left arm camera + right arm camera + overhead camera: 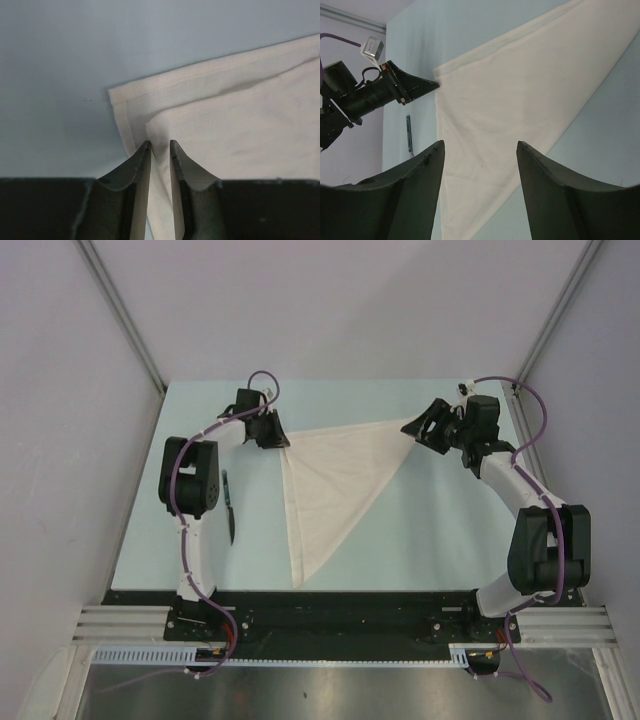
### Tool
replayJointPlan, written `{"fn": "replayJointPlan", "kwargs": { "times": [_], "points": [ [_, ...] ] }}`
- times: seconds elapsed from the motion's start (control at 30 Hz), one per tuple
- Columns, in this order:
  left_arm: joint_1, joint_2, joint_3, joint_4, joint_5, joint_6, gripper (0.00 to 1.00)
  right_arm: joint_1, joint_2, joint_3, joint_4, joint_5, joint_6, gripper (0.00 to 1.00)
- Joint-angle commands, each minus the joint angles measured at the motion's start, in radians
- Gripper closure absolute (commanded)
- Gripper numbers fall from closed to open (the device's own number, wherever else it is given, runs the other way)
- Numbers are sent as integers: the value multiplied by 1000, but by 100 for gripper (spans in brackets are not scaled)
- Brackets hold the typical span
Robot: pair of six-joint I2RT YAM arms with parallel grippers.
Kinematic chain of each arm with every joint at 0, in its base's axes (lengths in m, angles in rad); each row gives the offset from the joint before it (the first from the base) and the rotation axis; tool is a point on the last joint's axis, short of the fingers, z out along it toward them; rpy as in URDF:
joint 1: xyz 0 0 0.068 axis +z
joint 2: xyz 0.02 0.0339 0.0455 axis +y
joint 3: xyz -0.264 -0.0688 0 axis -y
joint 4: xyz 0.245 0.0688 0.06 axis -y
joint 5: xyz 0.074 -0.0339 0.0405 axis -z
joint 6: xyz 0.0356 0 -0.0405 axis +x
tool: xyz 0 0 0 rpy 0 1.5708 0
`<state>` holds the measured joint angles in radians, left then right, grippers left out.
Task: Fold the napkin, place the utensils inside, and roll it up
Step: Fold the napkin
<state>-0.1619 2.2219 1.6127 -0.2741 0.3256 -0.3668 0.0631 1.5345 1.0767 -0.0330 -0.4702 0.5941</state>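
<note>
The white napkin (330, 485) lies folded into a triangle on the pale blue table, with its point toward the near edge. My left gripper (283, 443) is at its far left corner. In the left wrist view the fingers (160, 145) are nearly closed, with a fold of the napkin (225, 125) between them. My right gripper (420, 427) is open and empty, high above the table; the cloth (510, 110) shows between its fingertips (480, 147). The dark knife (229, 505) lies left of the napkin and also shows in the right wrist view (409, 134).
The left arm's upright link (190, 480) stands close beside the knife. Grey walls enclose the table on the left, right and far sides. A black rail (330, 615) runs along the near edge.
</note>
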Motion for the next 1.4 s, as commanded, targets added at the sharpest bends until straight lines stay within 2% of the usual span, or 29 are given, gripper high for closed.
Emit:
{"fn": "replayJointPlan", "kwargs": {
  "times": [0.0,0.1,0.2,0.33,0.37,0.43,1.37],
  "points": [
    [-2,-4,30,-17,-34,-14,74,-5,4,0,16,-15,1,36],
    [-2,-2,21,-14,-40,-15,71,-5,4,-1,16,-15,1,36],
    [-2,7,13,9,-13,-18,74,-5,4,-3,16,-15,4,36],
    [-2,4,1,42,0,-20,89,-3,1,-9,16,-15,0,36],
    [-2,5,3,52,3,-20,96,-5,0,-9,15,-13,-2,36],
    [-2,-1,-2,64,9,-18,100,-5,-1,-11,12,-12,-2,36],
    [25,-65,4,107,-5,-11,100,-9,3,-26,-1,-11,-10,36]
  ]
}}
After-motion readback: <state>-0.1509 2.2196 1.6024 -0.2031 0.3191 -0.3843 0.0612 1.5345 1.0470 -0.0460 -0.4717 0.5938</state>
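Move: The top layer's corner of the folded napkin lies right at my left fingertips, between the slightly open fingers. The under layer's corner pokes out about 4 cm ahead of it and 2 cm to its left; the napkin's near point is some 40 cm back and 5 cm right of the hand; the knife lies about 19 cm back and 12 cm left. From my right hand the corner I'm arranging is roughly 32 cm left, 9 cm ahead and 17 cm below. I shut my left fingers from about a quarter open to fully closed, pinching the top layer's corner down at the table, then ease that hand some 1.5 cm forward towards the under layer's far edge, keeping it low. My open right hand sinks about 1.5 cm, clear above the right part of the napkin. ##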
